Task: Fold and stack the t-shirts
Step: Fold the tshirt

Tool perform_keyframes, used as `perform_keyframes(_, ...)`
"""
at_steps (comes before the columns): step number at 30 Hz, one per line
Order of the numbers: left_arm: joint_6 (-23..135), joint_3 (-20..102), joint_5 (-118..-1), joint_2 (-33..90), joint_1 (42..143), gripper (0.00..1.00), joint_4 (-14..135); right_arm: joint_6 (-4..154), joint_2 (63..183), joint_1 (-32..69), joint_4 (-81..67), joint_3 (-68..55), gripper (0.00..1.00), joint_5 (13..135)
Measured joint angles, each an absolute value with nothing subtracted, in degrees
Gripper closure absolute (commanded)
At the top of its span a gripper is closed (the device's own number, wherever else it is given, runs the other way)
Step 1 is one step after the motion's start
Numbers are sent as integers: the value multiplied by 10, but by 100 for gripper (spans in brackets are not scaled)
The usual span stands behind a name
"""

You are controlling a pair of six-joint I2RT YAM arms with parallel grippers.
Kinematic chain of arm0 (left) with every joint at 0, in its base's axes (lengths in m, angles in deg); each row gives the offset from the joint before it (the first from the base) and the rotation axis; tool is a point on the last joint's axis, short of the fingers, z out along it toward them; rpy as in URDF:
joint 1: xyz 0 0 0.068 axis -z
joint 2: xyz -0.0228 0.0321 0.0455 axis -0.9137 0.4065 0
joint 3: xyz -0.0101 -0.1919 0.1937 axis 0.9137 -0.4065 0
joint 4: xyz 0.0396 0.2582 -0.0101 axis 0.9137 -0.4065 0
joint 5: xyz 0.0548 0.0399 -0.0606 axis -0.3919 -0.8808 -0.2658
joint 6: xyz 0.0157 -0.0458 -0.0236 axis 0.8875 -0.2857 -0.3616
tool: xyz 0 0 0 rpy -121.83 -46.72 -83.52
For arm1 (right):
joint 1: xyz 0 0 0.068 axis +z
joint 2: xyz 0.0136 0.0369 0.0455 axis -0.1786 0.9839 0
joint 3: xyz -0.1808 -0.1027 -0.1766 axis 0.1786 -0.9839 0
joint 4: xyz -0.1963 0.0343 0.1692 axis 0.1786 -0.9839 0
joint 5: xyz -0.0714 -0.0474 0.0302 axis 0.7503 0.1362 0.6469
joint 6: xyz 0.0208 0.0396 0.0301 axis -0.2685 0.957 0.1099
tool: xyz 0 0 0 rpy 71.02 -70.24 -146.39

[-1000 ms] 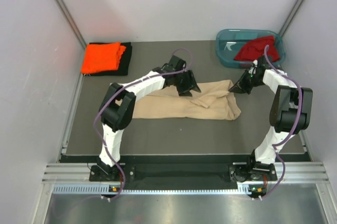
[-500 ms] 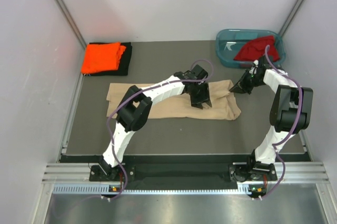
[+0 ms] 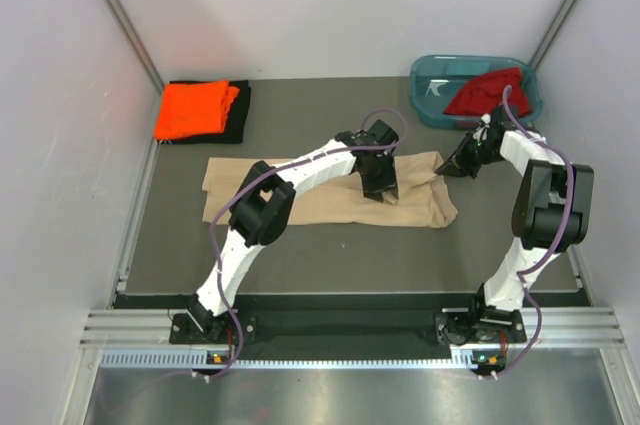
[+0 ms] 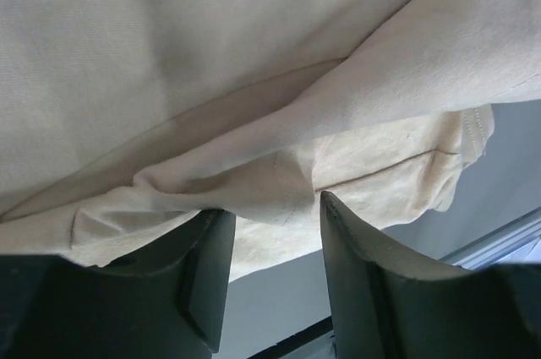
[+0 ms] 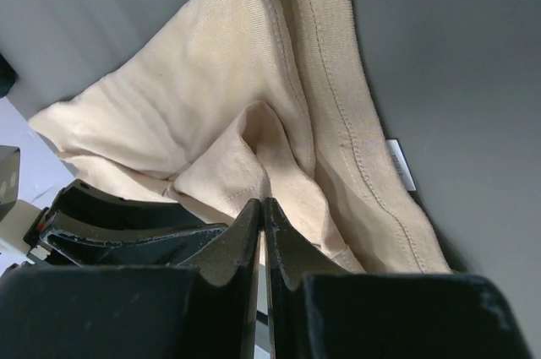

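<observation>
The beige t-shirt (image 3: 330,207) (image 4: 211,55) (image 5: 211,97) lies spread lengthwise across the middle of the table. My left gripper (image 3: 383,190) (image 4: 272,207) reaches far right over it, jaws apart, a raised fold of the cloth at the fingertips. My right gripper (image 3: 445,170) (image 5: 262,201) is shut on the shirt's far right corner, the cloth bunching into its tips. An orange t-shirt (image 3: 195,110) lies folded on a black t-shirt (image 3: 245,115) at the back left. A dark red t-shirt (image 3: 485,92) lies crumpled in the tub.
The teal plastic tub (image 3: 425,105) stands at the back right, just behind my right gripper. White walls close in the table on the left, back and right. A black bar runs along the near edge by the arm bases.
My left gripper has moved right and slightly nearer across the beige shirt, its jaws a little narrower, and the shirt's left end now lies uncovered. The right arm has not moved.
</observation>
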State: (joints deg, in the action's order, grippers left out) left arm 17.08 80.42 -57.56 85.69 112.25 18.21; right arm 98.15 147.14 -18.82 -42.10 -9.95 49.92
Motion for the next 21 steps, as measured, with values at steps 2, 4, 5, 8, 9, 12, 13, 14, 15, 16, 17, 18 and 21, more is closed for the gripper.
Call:
perform_keyframes(2,171,810,-575,861,1123,52,181,982,1472,-188,-421,-100,96,499)
perform_keyframes(4,171,816,-574,867,1123,57,182,982,1472,-188,-421,-100,96,499)
perform_keyframes(5,171,816,-573,869,1123,61,181,982,1472,-188,-421,-100,96,499)
perform_keyframes(8,171,817,-570,876,1122,88,181,982,1472,-188,-421,-100,96,499)
perform_keyframes(9,173,817,-569,877,1121,100,180,982,1472,-188,-421,-100,96,499)
perform_keyframes(12,182,817,-569,877,1116,100,179,981,1472,-188,-421,-100,96,499)
perform_keyframes(13,185,816,-569,877,1114,100,179,981,1472,-188,-422,-100,96,499)
perform_keyframes(14,187,814,-569,876,1111,100,180,981,1472,-188,-423,-100,96,499)
perform_keyframes(15,189,806,-569,872,1107,100,185,980,1472,-188,-425,-100,96,500)
perform_keyframes(16,191,797,-568,868,1103,100,185,979,1472,-188,-426,-100,96,500)
perform_keyframes(17,194,788,-568,863,1098,100,185,977,1472,-188,-428,-100,96,500)
perform_keyframes(18,197,781,-567,860,1093,100,183,977,1472,-188,-429,-100,96,500)
perform_keyframes(21,206,770,-566,849,1080,100,182,973,1472,-188,-436,-100,96,500)
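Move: The loose fold of the t-shirt lies between the left hand's open fingertips, about 1 cm below the hand point. The fold the right hand holds is some 12 cm to the left hand's right and 5 cm ahead. The shirt's right end lies about 14 cm to its right and 1 cm ahead; the near edge is 7 cm straight back. From the right hand, the loose fold is about 12 cm left, 5 cm back and slightly lower. The left fingers shut on the loose fold of the t-shirt and pinch it while the hand sinks about 1 cm. Then the hand draws the fold left and a little forward, about 4 cm, staying low over the shirt and away from the right hand, which keeps its pinch almost in place. ##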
